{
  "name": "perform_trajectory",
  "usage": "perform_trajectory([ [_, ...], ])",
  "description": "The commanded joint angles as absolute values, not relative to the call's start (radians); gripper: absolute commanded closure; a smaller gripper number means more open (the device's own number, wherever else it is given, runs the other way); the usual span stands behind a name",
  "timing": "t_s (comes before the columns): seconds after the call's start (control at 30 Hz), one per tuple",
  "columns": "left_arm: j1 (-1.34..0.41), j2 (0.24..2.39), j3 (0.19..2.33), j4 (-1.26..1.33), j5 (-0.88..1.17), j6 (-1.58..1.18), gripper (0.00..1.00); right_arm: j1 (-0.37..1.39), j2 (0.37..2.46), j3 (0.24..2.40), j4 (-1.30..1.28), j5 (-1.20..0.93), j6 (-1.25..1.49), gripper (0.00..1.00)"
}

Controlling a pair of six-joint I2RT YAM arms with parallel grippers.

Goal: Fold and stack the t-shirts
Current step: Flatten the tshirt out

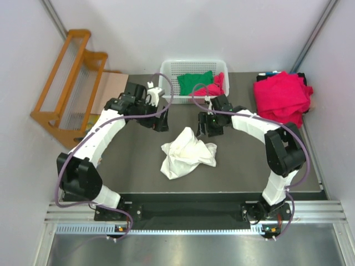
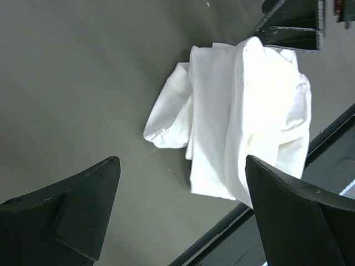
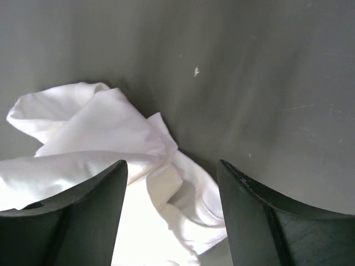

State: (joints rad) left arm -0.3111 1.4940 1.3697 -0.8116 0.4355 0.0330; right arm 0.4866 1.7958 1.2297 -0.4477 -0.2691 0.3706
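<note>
A crumpled white t-shirt lies in a heap in the middle of the dark table. My left gripper hangs open above bare table just behind and to the left of it; in the left wrist view the shirt lies beyond the wide-apart fingers of that gripper. My right gripper hovers over the shirt's back right edge. In its wrist view its jaws stand apart, a hemmed fold of the white cloth lying between them, not pinched. A green t-shirt and a crimson-pink one lie in the basket. More crimson-pink t-shirts are piled at the back right.
The white lattice basket stands at the back centre. A wooden rack leans at the back left with a brown board beside it. Walls close in on both sides, and the table's black front rail runs between the arm bases.
</note>
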Motion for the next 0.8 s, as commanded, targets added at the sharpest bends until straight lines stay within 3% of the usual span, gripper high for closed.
perform_trajectory([
  [0.0,-0.359,1.568,1.388,-0.779,0.361,0.020,0.02,0.509,1.729,1.275,-0.414,-0.291,0.371,0.35],
  [0.33,-0.535,1.747,1.497,-0.764,0.334,-0.041,0.01,0.511,1.625,1.145,-0.417,-0.222,0.365,0.36],
  [0.6,-0.584,1.737,1.606,-0.833,0.322,-0.045,0.01,0.503,1.620,1.068,-0.382,-0.224,0.371,0.37],
  [0.77,-0.584,1.660,1.566,-0.810,0.366,-0.040,0.01,0.505,1.640,1.048,-0.371,-0.232,0.373,0.37],
])
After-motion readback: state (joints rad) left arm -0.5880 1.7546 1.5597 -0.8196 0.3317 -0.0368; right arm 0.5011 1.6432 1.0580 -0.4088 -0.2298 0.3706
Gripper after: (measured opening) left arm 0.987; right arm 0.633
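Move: The crumpled white t-shirt's middle lies about 10 cm to the left hand's right, 3 cm back and some 18 cm below. From the right hand it is about 5 cm to the left, 5 cm back and 5 cm below. The basket's middle is roughly 23 cm ahead of the right hand and 4 cm left; the red shirts lie about 16 cm ahead and 31 cm right of that hand. Open left hand dips and rises, sweeping 10 cm right over the t-shirt; right hops back about 3 cm. ##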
